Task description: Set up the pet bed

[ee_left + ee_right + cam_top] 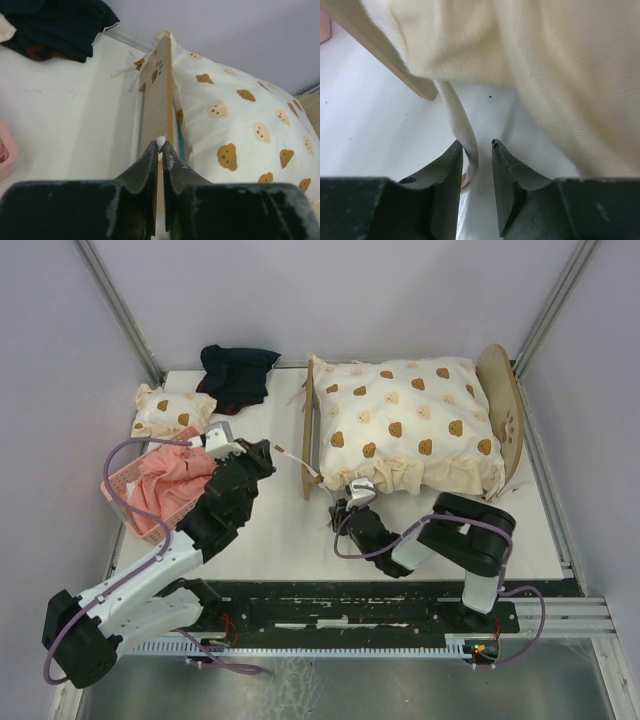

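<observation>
The pet bed (500,410) stands at the back right, its headboard to the right and its low footboard (308,430) to the left. A cream bear-print quilt (410,420) bulges over it. The footboard (157,95) shows a paw print in the left wrist view, with a thin blue sliver behind it. My left gripper (268,453) (161,145) is shut on a thin white tie cord (295,462) just left of the footboard. My right gripper (350,498) (477,144) is open at the bed's near left corner. A white strap (462,125) hangs between its jaws against the left finger, under the quilt (550,65).
A pink basket (122,502) holding pink cloth (172,480) sits at the left beside my left arm. Behind it lie a small bear-print pillow (172,410) and a dark garment (238,375). The footboard's leg (385,55) slants above the right gripper. Metal posts frame the table's corners.
</observation>
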You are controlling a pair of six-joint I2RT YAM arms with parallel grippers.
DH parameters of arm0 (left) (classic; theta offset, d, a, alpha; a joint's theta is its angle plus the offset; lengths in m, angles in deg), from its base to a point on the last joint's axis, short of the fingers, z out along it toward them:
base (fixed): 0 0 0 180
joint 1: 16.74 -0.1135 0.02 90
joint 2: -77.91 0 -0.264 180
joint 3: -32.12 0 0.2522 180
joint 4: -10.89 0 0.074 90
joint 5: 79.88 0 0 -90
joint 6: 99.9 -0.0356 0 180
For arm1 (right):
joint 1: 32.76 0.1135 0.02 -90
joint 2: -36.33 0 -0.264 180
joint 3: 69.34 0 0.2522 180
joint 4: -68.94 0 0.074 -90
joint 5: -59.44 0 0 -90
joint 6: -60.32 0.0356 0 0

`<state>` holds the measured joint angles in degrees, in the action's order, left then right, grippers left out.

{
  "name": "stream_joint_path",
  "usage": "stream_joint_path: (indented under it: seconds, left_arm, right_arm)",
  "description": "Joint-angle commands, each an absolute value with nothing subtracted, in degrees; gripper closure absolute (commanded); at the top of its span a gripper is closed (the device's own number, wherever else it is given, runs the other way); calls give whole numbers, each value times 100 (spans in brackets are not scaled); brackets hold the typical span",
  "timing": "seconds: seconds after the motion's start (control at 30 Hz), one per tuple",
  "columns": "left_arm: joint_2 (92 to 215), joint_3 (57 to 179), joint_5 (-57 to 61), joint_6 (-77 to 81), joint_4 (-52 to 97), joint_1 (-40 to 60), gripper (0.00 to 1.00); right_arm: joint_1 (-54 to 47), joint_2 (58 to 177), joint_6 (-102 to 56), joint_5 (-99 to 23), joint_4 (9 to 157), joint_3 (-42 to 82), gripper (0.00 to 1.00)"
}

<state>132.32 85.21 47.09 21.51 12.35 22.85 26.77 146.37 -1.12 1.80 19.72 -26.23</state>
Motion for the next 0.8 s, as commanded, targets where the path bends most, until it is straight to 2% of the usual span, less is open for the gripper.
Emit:
stream_joint_path:
  seconds: [0.0, 0.03, 0.07, 0.27, 0.37, 0.5, 0.77]
  left_arm:
    - [12756, 8047, 4784, 2765, 1497, 2263, 77]
    - [12664, 7986, 4813, 2797, 1657, 2263, 69]
    - [12567, 7937, 4795, 2796, 1765, 2263, 65]
    - [12256, 7582, 3596, 2434, 1567, 2284, 55]
    - [12452, 7551, 3190, 2289, 1463, 2487, 52]
    - [12841, 7552, 3318, 1977, 1029, 3173, 51]
    - [14139, 7857, 3728, 1875, 449, 3860, 48]
  right_arm:
    - [2700, 13155, -440, 88, 3456, -2780, 60]
    - [2700, 12834, -496, -90, 3865, -2797, 58]
    - [2707, 12523, -614, -429, 4201, -2818, 57]
    - [2718, 10494, -512, -537, 6791, -2691, 52]
    - [2711, 9519, -431, -367, 8027, -2386, 49]
    - [2716, 8606, -154, 105, 9492, -1913, 42]
    - [2705, 7876, -312, 906, 10695, -1410, 29]
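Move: The left hand's shut tips are high at the end of the taut upper strap; the knot at the board's near end lies about 10 cm right, 1 cm ahead and 18 cm below. From that hand the side board's middle is 12 cm ahead, 8 cm right, and the pink basket some 27 cm left and 3 cm ahead. The right hand, low on the other strap, has the knot 5 cm ahead, 5 cm left, 7 cm up, the cushion's middle 15 cm ahead and 16 cm right. Both grippers let go of the strap ends. The right hand, already opening, comes free of the lower strap and climbs some 19 cm, swinging right about 12 cm and back, away from the knot. The left opens to about half and drops back and down, then cuts right towards the knot, 10 cm lower, 10 cm over, turning about 25 degrees clockwise. ##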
